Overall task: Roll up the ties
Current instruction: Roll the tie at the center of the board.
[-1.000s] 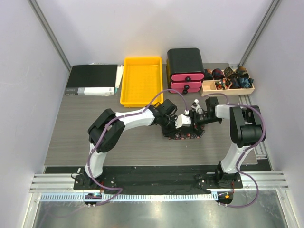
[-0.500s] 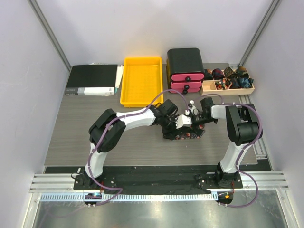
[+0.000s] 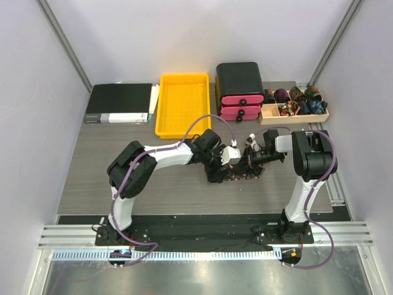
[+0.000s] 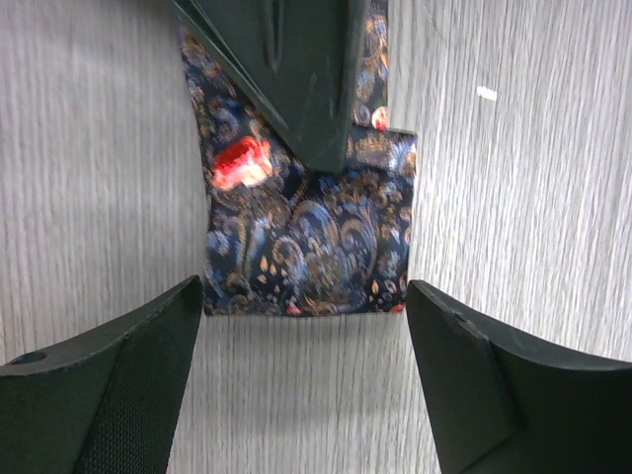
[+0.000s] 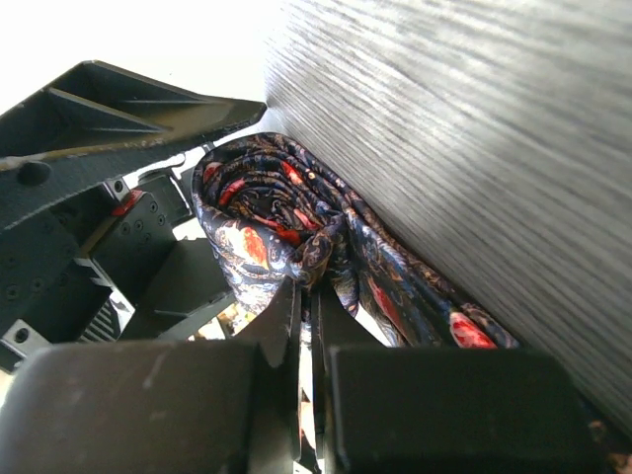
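Observation:
A tie [image 3: 238, 174] of dark fabric with red, orange and blue paisley lies partly rolled on the grey table between both arms. In the left wrist view its rolled end [image 4: 308, 237] lies on the wood. My left gripper [image 4: 304, 298] stands open astride its near edge, and the fingers [image 4: 109, 385] touch nothing. The right gripper's fingers [image 4: 296, 69] pinch a fold of the tie. In the right wrist view my right gripper [image 5: 308, 296] is shut on a fold of the tie, and the rolled coil [image 5: 272, 202] sits just beyond the tips.
A yellow tray [image 3: 182, 126] stands behind the arms, and a black box with pink drawers [image 3: 239, 86] is to its right. A wooden box [image 3: 295, 115] of rolled ties is at the back right. A black binder [image 3: 120, 101] lies at the back left.
My left gripper has opened wide and let go of the tie. My right gripper has closed on the tie.

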You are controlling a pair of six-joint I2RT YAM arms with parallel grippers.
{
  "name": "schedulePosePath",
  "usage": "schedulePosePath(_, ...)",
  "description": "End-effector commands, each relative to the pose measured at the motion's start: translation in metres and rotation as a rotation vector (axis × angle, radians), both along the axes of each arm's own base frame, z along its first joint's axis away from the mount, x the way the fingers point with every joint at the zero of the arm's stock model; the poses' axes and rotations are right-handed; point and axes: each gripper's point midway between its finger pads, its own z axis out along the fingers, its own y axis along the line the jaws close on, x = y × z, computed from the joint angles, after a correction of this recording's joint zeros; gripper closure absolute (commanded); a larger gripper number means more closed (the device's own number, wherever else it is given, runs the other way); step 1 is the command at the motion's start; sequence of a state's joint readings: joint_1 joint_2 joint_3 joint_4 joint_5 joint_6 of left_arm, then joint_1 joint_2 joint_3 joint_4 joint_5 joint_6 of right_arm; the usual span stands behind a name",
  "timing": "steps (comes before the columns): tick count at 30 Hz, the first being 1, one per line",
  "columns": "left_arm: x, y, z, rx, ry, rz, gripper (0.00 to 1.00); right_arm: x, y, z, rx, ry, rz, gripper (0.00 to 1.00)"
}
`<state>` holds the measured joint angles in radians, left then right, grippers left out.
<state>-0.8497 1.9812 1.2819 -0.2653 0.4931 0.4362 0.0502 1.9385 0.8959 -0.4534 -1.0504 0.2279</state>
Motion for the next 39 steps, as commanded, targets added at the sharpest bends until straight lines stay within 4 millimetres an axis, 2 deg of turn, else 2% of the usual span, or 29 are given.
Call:
schedulePosePath(1,0.010,-0.026,0.034,-0.152,-0.045,-0.001,0.16,-0.003,-0.025,-0.052,-0.249,-0.010,0.027,0.99)
schedulePosePath(4,0.017,-0.033,0.037,-0.174,-0.068,0.010,0.16,-0.004,-0.027,-0.055,-0.256,0.004,0.032,0.99)
schedulePosePath(9,0.015,-0.042,0.038,-0.175,-0.095,-0.048,0.17,-0.005,-0.028,-0.057,-0.261,0.011,0.038,0.99)
schedulePosePath(18,0.000,-0.031,0.013,-0.113,-0.064,-0.099,0.21,0.000,-0.032,-0.053,-0.289,-0.014,0.036,0.99)
schedulePosePath(22,0.001,-0.030,0.004,-0.097,-0.050,-0.083,0.31,0.004,-0.031,-0.050,-0.287,-0.027,0.032,0.99)
schedulePosePath(23,0.002,-0.031,0.002,-0.090,-0.046,-0.074,0.42,0.004,-0.029,-0.047,-0.271,-0.027,0.033,0.99)
schedulePosePath(26,0.005,-0.021,-0.008,0.004,-0.030,-0.051,0.66,0.009,-0.026,-0.033,-0.246,-0.070,0.037,0.87)
schedulePosePath(27,0.001,-0.011,-0.013,0.048,-0.024,-0.063,0.69,0.012,-0.026,-0.028,-0.237,-0.092,0.038,0.77)
schedulePosePath(28,0.000,-0.005,-0.015,0.070,-0.026,-0.069,0.73,0.014,-0.024,-0.022,-0.229,-0.106,0.038,0.72)
schedulePosePath(30,-0.005,0.012,-0.019,0.140,-0.029,-0.064,0.75,0.021,-0.022,-0.007,-0.203,-0.148,0.029,0.64)
schedulePosePath(33,-0.004,0.026,-0.021,0.211,-0.031,-0.031,0.76,0.026,-0.016,0.012,-0.153,-0.177,0.025,0.59)
schedulePosePath(34,-0.009,0.034,-0.025,0.250,0.000,-0.019,0.76,0.026,-0.014,0.016,-0.140,-0.180,0.023,0.56)
schedulePosePath(37,-0.008,0.040,-0.029,0.291,0.016,0.021,0.75,0.025,-0.009,0.030,-0.097,-0.195,0.017,0.50)
schedulePosePath(39,-0.004,0.038,-0.028,0.300,0.010,0.037,0.75,0.022,-0.006,0.031,-0.083,-0.189,0.018,0.48)
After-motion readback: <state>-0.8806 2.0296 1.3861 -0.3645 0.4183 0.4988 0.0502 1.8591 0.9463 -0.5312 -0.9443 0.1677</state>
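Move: Straddling the near end of the rolled tie, the left hand has its fingers wide open; the roll's middle lies about 3 cm to its right, level fore and aft, and 1 cm lower. From the right hand, which already pinches its fold, the roll lies roughly 2 cm left and 1 cm below; the flat tail runs out on this hand's other side, its middle about 3 cm right. The drawer box stands some 26 cm ahead and 3 cm left. With fingers open, the left hand rises about 2 cm and reaches some 3 cm right over the roll, sinks again and closes on its two side edges, then draws back 1–2 cm left with the grip kept, tipping some 10 degrees more downward. The right hand holds its pinch almost still until the left has gripped, then opens to about half and eases off, up and forward about 1 cm each, and slightly right. ##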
